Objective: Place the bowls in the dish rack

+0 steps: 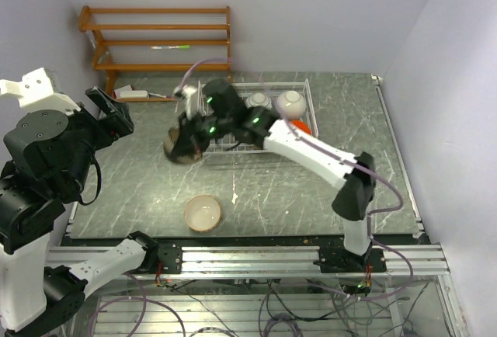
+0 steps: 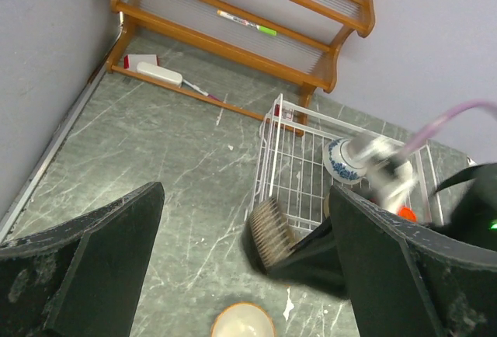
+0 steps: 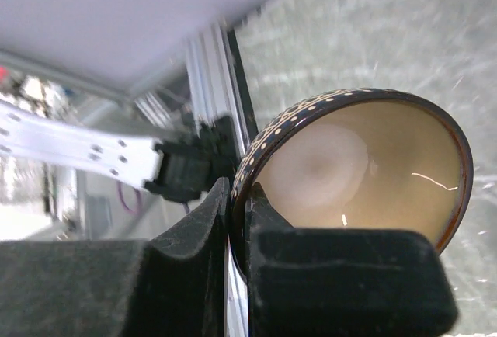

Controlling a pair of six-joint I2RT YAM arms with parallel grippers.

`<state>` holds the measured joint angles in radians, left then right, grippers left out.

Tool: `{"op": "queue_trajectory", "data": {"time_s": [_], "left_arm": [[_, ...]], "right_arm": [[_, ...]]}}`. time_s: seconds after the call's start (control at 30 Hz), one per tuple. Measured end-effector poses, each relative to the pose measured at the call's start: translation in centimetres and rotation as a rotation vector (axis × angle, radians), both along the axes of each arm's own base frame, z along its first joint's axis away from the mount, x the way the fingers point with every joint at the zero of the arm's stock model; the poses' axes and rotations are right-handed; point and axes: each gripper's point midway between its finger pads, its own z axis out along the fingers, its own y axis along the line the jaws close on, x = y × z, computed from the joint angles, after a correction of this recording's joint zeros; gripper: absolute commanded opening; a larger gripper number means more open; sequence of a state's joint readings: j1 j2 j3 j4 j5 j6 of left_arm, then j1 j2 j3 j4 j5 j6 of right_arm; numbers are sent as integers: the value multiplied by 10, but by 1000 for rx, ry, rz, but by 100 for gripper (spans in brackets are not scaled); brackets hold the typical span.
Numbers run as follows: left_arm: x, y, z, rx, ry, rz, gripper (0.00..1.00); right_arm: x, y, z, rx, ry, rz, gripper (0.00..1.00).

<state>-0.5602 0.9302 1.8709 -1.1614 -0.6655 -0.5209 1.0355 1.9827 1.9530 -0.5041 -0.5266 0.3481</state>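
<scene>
My right gripper (image 3: 237, 197) is shut on the rim of the brown bowl (image 3: 349, 166), which has a tan inside and a dotted edge. The bowl (image 1: 183, 147) hangs tilted just left of the white wire dish rack (image 1: 307, 95), above the table. In the rack sit a blue-and-white bowl (image 1: 258, 101), a white bowl (image 1: 291, 104) and an orange-red bowl (image 1: 301, 127). A cream bowl (image 1: 203, 213) stands on the table near the front. My left gripper (image 2: 245, 197) is open and empty, raised at the left, looking down on the held bowl (image 2: 272, 240) and the rack (image 2: 287, 166).
An orange-brown wooden slatted shelf (image 1: 155, 34) stands against the back wall. A small white case (image 2: 159, 73) lies on the table at its foot. The aluminium rail (image 1: 248, 255) runs along the table's near edge.
</scene>
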Motion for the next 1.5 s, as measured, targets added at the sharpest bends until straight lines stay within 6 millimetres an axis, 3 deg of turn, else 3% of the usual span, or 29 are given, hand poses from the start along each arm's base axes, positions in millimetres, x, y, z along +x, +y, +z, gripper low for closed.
{"op": "queue_trajectory", "data": {"time_s": [0.13, 0.27, 0.37, 0.63, 1.0, 1.5], "left_arm": [[1, 0, 1, 2, -5, -1, 99], [1, -1, 2, 6, -8, -3, 99], [2, -1, 6, 5, -14, -4, 99], [-1, 1, 11, 8, -28, -5, 99], [-3, 3, 15, 13, -36, -6, 99], [-3, 5, 14, 29, -33, -5, 99]], "right_arm": [[57, -34, 73, 197, 12, -92, 0], [112, -66, 96, 295, 46, -196, 0], [140, -83, 81, 319, 134, -261, 0], [195, -101, 3, 332, 420, -416, 0], [227, -99, -64, 413, 662, -565, 0], [254, -92, -98, 498, 821, -667, 0]]}}
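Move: The right hand already holds the brown bowl by its rim. The empty left end of the dish rack lies about 23 cm ahead, 8 to its right and 20 below. The blue-patterned bowl in the rack is about 28 ahead and 20 right, the tan bowl 18 ahead and 21 right; the cream bowl on the table lies 8 back, 2 right, 23 below. From the idle left hand, that rack space is about 23 ahead, 21 right and 42 below. Forward and somewhat to the right in one quick arc, the right hand carries the brown bowl about 25 cm out to the rack's empty left end. It rises some 9 cm at first, then sinks well below its starting height and slows, as the wrist turns some 65 degrees, bringing the fingers from slanting down to nearly level, pointing left. The shut grip on the rim is kept. ##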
